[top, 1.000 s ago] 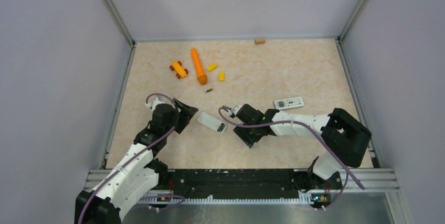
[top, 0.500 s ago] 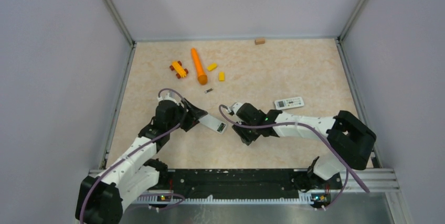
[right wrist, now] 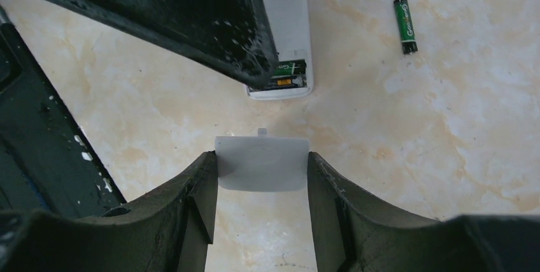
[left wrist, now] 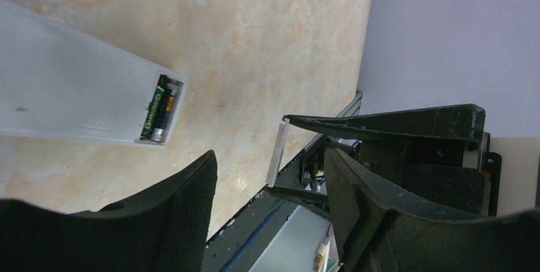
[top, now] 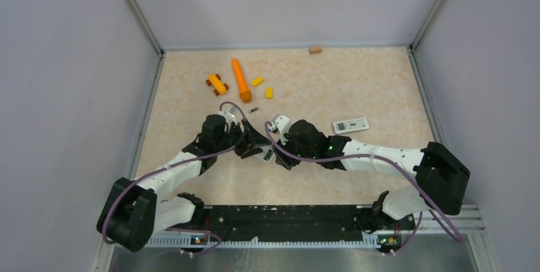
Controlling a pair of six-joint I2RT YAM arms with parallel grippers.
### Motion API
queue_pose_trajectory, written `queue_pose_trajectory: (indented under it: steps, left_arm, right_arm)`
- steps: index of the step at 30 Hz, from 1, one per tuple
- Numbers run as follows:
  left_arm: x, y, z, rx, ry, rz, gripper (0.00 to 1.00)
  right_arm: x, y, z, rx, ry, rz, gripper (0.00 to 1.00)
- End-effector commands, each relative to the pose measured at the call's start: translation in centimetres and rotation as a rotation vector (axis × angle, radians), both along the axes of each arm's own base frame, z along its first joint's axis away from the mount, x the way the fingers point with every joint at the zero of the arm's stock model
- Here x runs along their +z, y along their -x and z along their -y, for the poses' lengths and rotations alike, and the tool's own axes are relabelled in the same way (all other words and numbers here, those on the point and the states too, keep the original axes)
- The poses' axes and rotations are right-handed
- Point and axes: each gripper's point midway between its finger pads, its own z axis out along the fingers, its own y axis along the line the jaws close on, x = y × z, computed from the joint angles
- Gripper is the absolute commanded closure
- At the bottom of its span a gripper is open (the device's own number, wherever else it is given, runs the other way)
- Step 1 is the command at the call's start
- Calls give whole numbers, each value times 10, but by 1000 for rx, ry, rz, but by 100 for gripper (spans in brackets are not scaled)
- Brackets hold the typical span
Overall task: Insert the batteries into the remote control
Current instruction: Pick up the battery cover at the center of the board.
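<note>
A white remote control [left wrist: 70, 93] lies face down with its compartment uncovered, and two batteries [left wrist: 159, 106] sit inside it. My right gripper [right wrist: 262, 157] is shut on the white battery cover [right wrist: 262, 165], held just short of the remote's open end [right wrist: 280, 74]. One loose battery [right wrist: 404, 16] lies on the table further off. My left gripper [left wrist: 270, 157] is open with nothing between its fingers; one finger [right wrist: 191, 17] reaches across the remote's body. In the top view both grippers meet over the remote [top: 262, 153], which is mostly hidden.
A second white remote [top: 351, 125] lies face up to the right. At the back left are an orange carrot [top: 241, 79], a yellow and red toy car [top: 216, 84] and two yellow blocks [top: 257, 81]. A small brown block [top: 315, 50] sits by the back wall.
Both arms have swung inward and now meet over the remote. The left gripper moved right onto it, the right gripper moved left with the cover. Both jaws narrowed.
</note>
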Motion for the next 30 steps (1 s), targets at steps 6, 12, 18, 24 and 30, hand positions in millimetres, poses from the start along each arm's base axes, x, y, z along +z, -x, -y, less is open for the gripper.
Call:
queue_pose_trajectory:
  steps: [6, 12, 18, 24, 30]
  left_arm:
    - [24, 2, 28, -119, 63, 71, 39]
    - [12, 6, 30, -115, 20, 34, 48]
    - [16, 8, 32, -122, 39, 37, 61]
    - [23, 11, 36, -142, 84, 30, 83]
    - [37, 12, 40, -164, 131, 50, 100]
  right_arm:
    - [48, 3, -42, 103, -196, 74, 57]
    - [50, 0, -43, 89, -201, 83, 57]
    - [46, -4, -45, 62, -199, 72, 56]
    - [49, -5, -47, 41, -220, 61, 56]
    - [51, -8, -47, 13, -228, 61, 55]
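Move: The right hand holds the battery cover by its side edges, within 1 cm of its finger point. From the left hand, the cover is about 7 cm right, 2 cm back and 2 cm lower. The open remote's middle is some 7 cm ahead, 11 cm left and 8 cm below the right hand; the loose battery is roughly 15 cm beyond the remote and 1 cm farther left. Left hand reaches right 3 cm and closes on the cover as the right brings it left and up 4 cm. ##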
